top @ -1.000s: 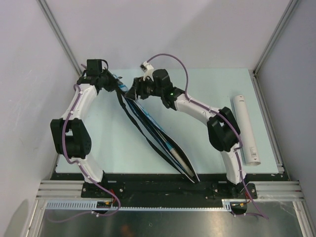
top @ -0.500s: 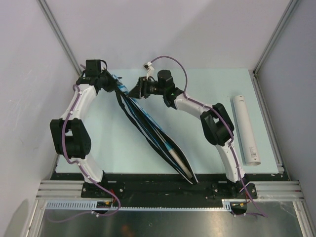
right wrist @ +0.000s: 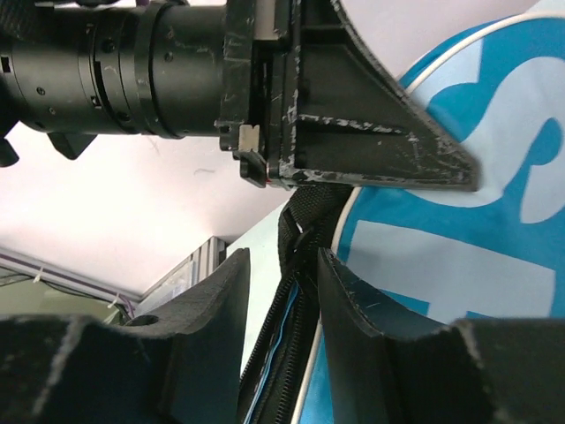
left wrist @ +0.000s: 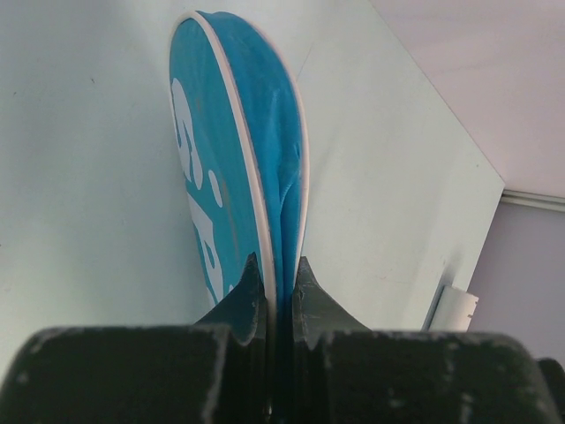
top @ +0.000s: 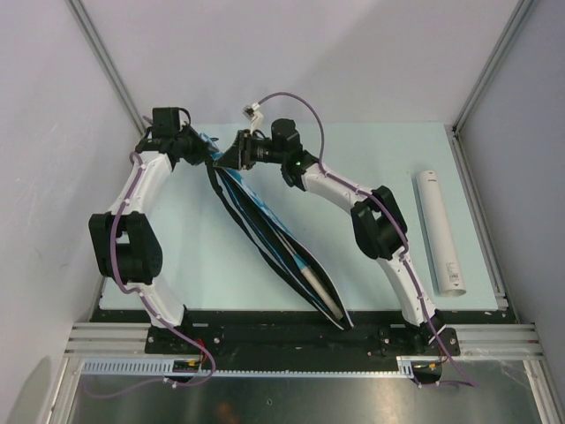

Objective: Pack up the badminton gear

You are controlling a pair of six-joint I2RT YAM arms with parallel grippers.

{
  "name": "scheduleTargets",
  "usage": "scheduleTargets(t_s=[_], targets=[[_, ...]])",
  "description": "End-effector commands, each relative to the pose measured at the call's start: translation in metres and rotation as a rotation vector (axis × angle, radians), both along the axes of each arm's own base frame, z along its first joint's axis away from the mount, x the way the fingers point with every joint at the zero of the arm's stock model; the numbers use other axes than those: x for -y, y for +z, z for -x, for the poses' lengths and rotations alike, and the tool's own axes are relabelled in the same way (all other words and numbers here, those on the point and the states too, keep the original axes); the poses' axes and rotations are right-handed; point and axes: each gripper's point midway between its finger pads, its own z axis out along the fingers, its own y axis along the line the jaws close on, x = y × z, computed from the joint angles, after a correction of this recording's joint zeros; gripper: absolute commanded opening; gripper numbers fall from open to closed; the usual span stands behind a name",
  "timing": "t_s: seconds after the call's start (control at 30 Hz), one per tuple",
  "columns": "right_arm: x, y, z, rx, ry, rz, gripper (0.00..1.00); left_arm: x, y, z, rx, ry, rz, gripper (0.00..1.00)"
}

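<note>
The blue racket bag lies diagonally on the table, its zipper side open, and a white racket handle shows inside near the front end. My left gripper is shut on the bag's far rim, pinching the white-piped blue edge between its fingertips. My right gripper is right beside it at the same end. Its jaws are open, standing either side of the bag's black zipper and strap end. The white tube lies at the right. No shuttlecocks are in view.
The black strap trails along the bag's left side. The tube lies close to the table's right edge. In the right wrist view the left gripper's body hangs just above my right fingers. Grey walls enclose the table on three sides.
The right arm has reached left toward the bag's far end beside the left gripper, and its jaws have narrowed around the zipper. The left gripper and the bag have held still.
</note>
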Motion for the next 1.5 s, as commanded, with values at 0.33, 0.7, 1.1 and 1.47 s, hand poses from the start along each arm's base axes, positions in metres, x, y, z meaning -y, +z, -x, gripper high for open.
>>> scheduleTargets(t_s=[0.33, 0.7, 1.1, 1.47], targets=[[-0.004, -0.012, 0.013, 0.131, 0.009, 0.132, 0.43, 0.01, -0.001, 0.017, -0.034, -0.04, 0.02, 0.0], [0.0, -0.009, 0.002, 0.189, -0.01, 0.185, 0.23, 0.01, 0.0, 0.017, -0.032, -0.041, 0.019, 0.0], [0.017, 0.003, 0.018, 0.176, -0.054, 0.254, 0.0, -0.024, 0.004, 0.016, -0.025, 0.08, 0.004, 0.0], [0.048, -0.01, 0.041, 0.17, -0.105, 0.373, 0.0, -0.088, 0.016, 0.017, 0.003, 0.285, -0.048, 0.0]])
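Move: The zipper pull at the top of the bag's opening sits about 2 cm left of the right fingertips and 2 cm below them, neither ahead nor back. The bag's rim, pinched by the left gripper, is some 5 cm left of the right hand and 2 cm ahead; the bag's rounded far end is about 9 cm ahead, 6 cm left and 8 cm lower. From the left hand the zipper pull lies roughly 4 cm to the right, 2 cm back and 2 cm below. Onto the zipper pull the right hand sinks about 2 cm, its left-pointing fingers tipping down and rolling a little, and its half-open fingers shut to pinch it. Then it draws back and to the right, 2 to 3 cm, while the left hand, still gripping the rim and first holding still, also eases back nearly 3 cm and slightly left, widening the gap between them. ##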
